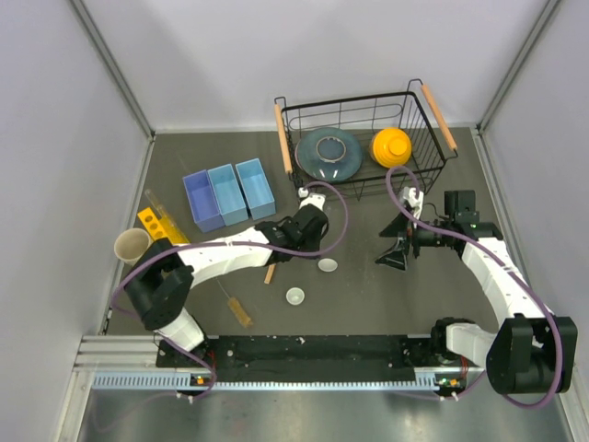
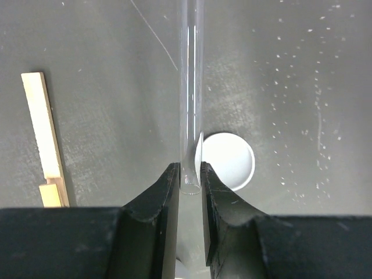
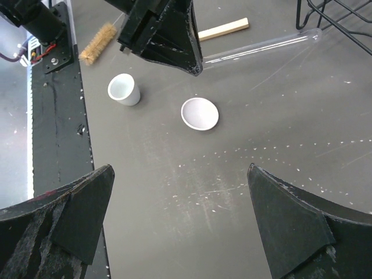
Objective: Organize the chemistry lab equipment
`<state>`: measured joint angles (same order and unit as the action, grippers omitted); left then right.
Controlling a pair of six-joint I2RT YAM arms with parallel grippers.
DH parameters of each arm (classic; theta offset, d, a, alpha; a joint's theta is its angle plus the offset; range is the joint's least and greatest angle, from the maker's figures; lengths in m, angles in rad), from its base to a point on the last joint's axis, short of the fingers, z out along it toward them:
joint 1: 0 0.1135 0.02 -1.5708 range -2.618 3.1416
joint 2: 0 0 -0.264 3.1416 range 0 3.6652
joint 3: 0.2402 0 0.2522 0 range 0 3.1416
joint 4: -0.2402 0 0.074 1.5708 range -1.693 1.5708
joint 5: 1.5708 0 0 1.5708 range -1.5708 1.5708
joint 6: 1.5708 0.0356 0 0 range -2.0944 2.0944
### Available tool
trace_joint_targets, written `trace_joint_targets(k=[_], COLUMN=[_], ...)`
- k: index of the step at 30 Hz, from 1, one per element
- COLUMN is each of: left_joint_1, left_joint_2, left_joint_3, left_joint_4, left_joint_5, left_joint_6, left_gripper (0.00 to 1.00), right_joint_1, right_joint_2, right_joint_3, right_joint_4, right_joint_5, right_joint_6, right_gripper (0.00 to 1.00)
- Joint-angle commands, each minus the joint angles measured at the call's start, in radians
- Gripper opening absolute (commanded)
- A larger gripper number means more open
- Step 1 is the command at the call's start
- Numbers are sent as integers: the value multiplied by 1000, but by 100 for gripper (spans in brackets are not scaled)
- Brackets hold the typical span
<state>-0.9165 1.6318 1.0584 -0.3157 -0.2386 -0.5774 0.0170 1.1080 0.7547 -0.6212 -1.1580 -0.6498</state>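
My left gripper (image 2: 189,177) is shut on the lower end of a clear glass tube (image 2: 190,87), which runs straight ahead from the jaws over the dark table. In the right wrist view the tube (image 3: 261,45) reaches toward the basket from the left gripper (image 3: 195,67). A shallow white dish (image 2: 229,161) lies just beyond the left fingertips. A tan wooden stick (image 2: 43,133) lies to its left. A small white cup (image 3: 124,89) and a brush with amber bristles (image 3: 97,42) sit nearer the arms' bases. My right gripper (image 3: 180,192) hangs open over bare table, holding nothing.
At the back right stands a black wire basket (image 1: 287,138) holding a blue-grey plate (image 1: 328,152) and a yellow bowl (image 1: 391,145). Three light-blue bins (image 1: 228,194) sit at the back left. Beside them are a yellow rack (image 1: 156,226) and a tan cup (image 1: 132,244).
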Motion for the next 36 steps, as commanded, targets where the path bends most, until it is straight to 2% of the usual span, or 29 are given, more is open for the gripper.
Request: trace_joint_targets(k=[1, 7, 11, 18, 22, 25, 32, 36], left_joint_1=[-19, -51, -77, -125, -142, -151, -165, -168], left_joint_2=[-88, -181, -237, -274, -283, -276, -259, -256], left_joint_3=[-49, -113, -140, -156, -167, -170, -133, -130], left_joint_4=[53, 113, 171, 262, 306, 375, 409, 432], left_joint_5=[47, 96, 127, 154, 156, 160, 156, 156], left_joint_6=[-21, -51, -79, -137, -179, -199, -210, -217], left_gripper=[12, 12, 12, 11, 11, 11, 11, 11], right_joint_1=[-12, -12, -14, -12, -9, 3, 14, 15], right_joint_2=[9, 12, 4, -10, -13, -16, -5, 3], right_joint_3=[31, 11, -20, -121, -167, -193, -218, -212], right_joint_4=[31, 95, 201, 544, 777, 874, 1021, 1042], right_joint_5=[-84, -152, -196, -229, -204, -174, -88, -23], right_joint_6=[9, 93, 202, 565, 765, 880, 1125, 1239], right_gripper=[99, 99, 99, 99, 99, 99, 99, 99])
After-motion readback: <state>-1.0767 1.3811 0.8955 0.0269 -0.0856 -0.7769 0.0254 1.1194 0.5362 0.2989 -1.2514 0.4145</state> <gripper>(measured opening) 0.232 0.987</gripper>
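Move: The open right gripper, where the left hand is taking the test tube, waits some 17 cm to the left hand's right, 4 cm back and 9 cm higher; the white dish lies 3 cm to its right, 1 cm ahead and 6 cm below, the wooden stick 9 cm left, 2 cm ahead on the table. From the right hand, the held tube's middle is about 15 cm left, 9 cm ahead and 6 cm lower. Keeping its pinch on the near end of the already lifted test tube, the left hand first draws back and then climbs and swings right towards the right gripper, in all about 10 cm up, 7 cm back and 7 cm right, while its wrist tilts some 30 degrees so that the down-slanting fingers swing up and round to the right. The right hand stays wide open and comes to meet the tube, rising a few centimetres and easing left, then forward, as its wrist turns roughly 25 degrees; its fingers have not yet closed on the glass. ##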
